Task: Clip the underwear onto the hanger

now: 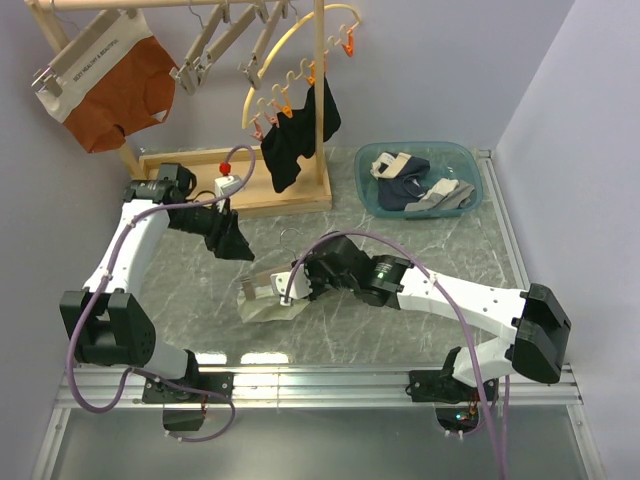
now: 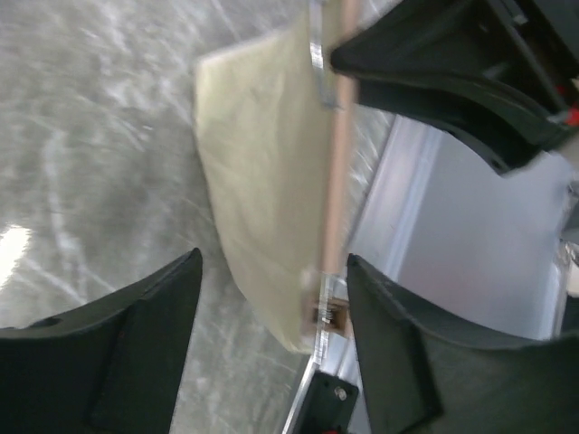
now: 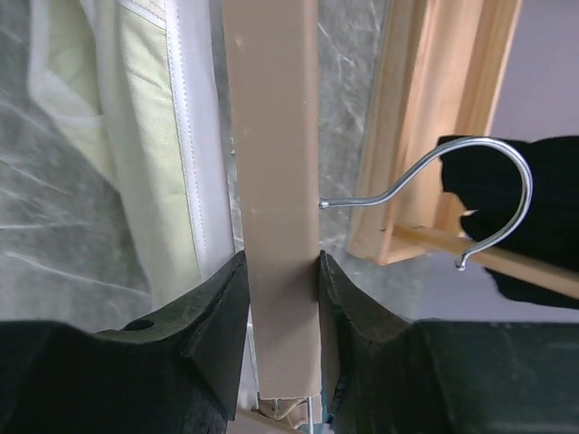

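The pale cream underwear [image 1: 262, 312] hangs above the marble table just left of centre, along the light-wood hanger [image 1: 262, 290]. My right gripper [image 1: 298, 283] is shut on the hanger bar [image 3: 271, 163], whose metal hook [image 3: 479, 194] points to the back. The underwear [image 3: 154, 136] hangs beside the bar on its front side. In the left wrist view the underwear [image 2: 262, 181] runs along the bar [image 2: 336, 181], with a metal clip [image 2: 327, 312] at the bar's near end. My left gripper [image 1: 236, 246] is open and empty, above and to the left of the underwear, its jaws wide apart [image 2: 271, 334].
A wooden rack base [image 1: 190, 160] stands at the back left, holding rust-orange briefs [image 1: 115, 90], spare hangers [image 1: 225, 40], a yellow hoop [image 1: 290, 50] and a black garment [image 1: 295, 140]. A blue basin [image 1: 470, 165] of clothes sits at the back right.
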You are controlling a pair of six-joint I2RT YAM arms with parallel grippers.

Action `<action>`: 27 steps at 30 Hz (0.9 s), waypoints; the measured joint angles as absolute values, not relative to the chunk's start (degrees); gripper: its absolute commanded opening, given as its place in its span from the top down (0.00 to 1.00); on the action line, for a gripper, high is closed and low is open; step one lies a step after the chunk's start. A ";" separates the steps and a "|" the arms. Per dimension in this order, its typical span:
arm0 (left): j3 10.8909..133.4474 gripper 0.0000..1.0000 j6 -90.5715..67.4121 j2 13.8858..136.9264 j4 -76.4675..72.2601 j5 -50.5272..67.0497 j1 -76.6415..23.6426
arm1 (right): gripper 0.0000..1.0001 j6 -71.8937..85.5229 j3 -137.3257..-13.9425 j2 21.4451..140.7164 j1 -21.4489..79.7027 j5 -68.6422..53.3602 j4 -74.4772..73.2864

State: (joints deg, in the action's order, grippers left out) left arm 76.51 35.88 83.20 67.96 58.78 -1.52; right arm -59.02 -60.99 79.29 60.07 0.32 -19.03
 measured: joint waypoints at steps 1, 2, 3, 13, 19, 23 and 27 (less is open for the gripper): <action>76.62 0.34 36.95 83.20 69.21 58.92 -2.00 | 1.00 -60.31 -60.53 79.18 60.31 0.82 -18.41; 76.75 0.35 38.02 83.20 70.57 59.07 -2.42 | 1.00 -61.60 -60.07 79.13 60.55 1.34 -17.85; 76.84 0.35 38.85 83.20 71.68 59.13 -2.85 | 1.00 -62.78 -59.59 79.11 60.69 1.87 -17.10; 70.83 0.47 32.88 78.98 66.08 55.70 -9.04 | 1.00 -67.29 -59.42 79.07 61.91 4.21 -14.20; 69.58 0.58 29.02 77.97 62.13 52.47 -12.05 | 1.00 -68.16 -59.42 78.56 62.87 4.91 -13.56; 69.54 0.61 28.16 77.91 61.01 51.13 -12.88 | 1.00 -68.49 -59.42 78.46 62.89 5.17 -13.32; 69.01 0.57 27.97 77.47 60.66 50.50 -13.80 | 1.00 -68.53 -59.42 78.46 62.89 5.19 -13.28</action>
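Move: The bare left part of the hanger bar, held up by its right end in the right hand, lies about 4 cm back, 4 cm right and 3 cm below the left hand; from the right hand it is roughly 10 cm left and 2 cm back, level in height. From the left hand, the left clip is about 6 cm back, straight in line sideways and 5 cm lower. The hook is some 9 cm right, 1 cm ahead and level; the hanging underwear is about 6 cm back, 6 cm right, 9 cm below. The hanger bar's bare stretch between left clip and hook is what the left hand comes to: first back, then also right and down, some 6 cm in all, its wide-open fingers narrowing by nearly half to straddle the bar, though firm contact can't be seen. The right hand keeps its pinch on the right end, rising about 2 cm and tipping its fingers up some 10 degrees. ##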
